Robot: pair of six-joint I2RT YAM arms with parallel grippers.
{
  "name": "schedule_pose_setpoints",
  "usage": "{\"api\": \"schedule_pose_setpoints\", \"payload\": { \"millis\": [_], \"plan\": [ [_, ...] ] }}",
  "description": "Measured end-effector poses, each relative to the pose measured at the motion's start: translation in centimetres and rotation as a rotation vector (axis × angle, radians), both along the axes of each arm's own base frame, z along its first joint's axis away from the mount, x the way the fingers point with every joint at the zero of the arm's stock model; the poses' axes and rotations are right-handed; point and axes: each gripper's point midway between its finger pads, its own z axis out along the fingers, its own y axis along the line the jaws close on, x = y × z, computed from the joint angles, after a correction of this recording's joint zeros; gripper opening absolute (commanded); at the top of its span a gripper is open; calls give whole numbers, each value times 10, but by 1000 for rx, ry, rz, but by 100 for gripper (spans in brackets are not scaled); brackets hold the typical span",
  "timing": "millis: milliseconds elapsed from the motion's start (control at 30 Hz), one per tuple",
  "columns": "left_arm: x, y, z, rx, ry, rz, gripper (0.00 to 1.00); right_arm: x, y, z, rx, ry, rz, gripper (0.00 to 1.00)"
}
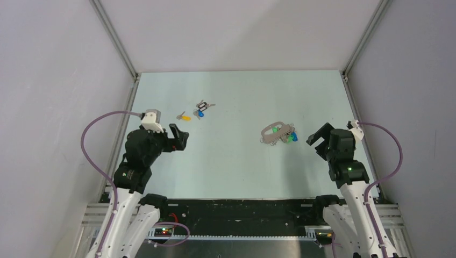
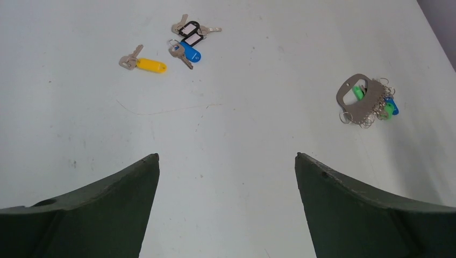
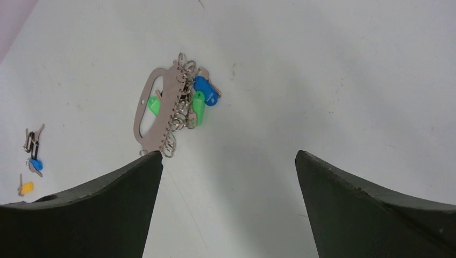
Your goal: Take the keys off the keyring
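Note:
The pale grey keyring (image 1: 273,133) (image 2: 355,91) (image 3: 157,105) lies flat right of the table's middle, with several small split rings along one side. Green-headed keys (image 3: 198,107) and a blue-headed key (image 3: 207,90) hang on it. Loose on the table at the back left lie a yellow-headed key (image 1: 184,116) (image 2: 148,65), a blue-headed key (image 1: 200,113) (image 2: 189,52) and two black-tagged keys (image 2: 191,28). My left gripper (image 1: 180,136) (image 2: 227,157) hovers open near the left edge, nothing between its fingers. Just right of the keyring, my right gripper (image 1: 318,139) (image 3: 228,155) is also open and empty.
Grey walls with metal frame rails (image 1: 131,102) close the table on the left, back and right. Both arm bases and cables (image 1: 94,140) sit at the near edge.

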Motion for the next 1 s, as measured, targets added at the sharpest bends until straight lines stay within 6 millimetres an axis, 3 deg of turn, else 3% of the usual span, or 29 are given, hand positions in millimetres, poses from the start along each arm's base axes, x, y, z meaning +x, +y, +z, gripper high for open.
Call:
{"api": "schedule_pose_setpoints", "payload": {
  "millis": [267,533,667,800,1000],
  "plan": [
    [-2,-7,0,-14,7,-42,98,5,7,-14,66,7,26,88],
    [-1,-19,-14,-34,76,-88,98,23,76,-69,291,89,219,86],
    [-3,-41,-27,-50,149,-129,98,34,113,-88,351,136,285,84],
    [-8,-65,-33,-51,185,-166,98,50,131,-102,406,163,267,80],
    [-3,-79,-17,-124,110,-157,98,75,145,-110,468,164,196,71]
  ]
}}
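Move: From the right hand, the keyring lies about 15 cm to the left, some 12 cm ahead and 14 cm below. At its near right side lie the blue tag, about 8 cm left and 10 cm ahead of the hand, and the green tag, about 10 cm left and 9 cm ahead, both about as far below. From the left hand the keyring is roughly 39 cm to the right, 11 cm ahead and 20 cm below. Right hand swings about 15 cm left, down and forward towards the keyring, fingers narrowing; left shifts 8 cm right. ##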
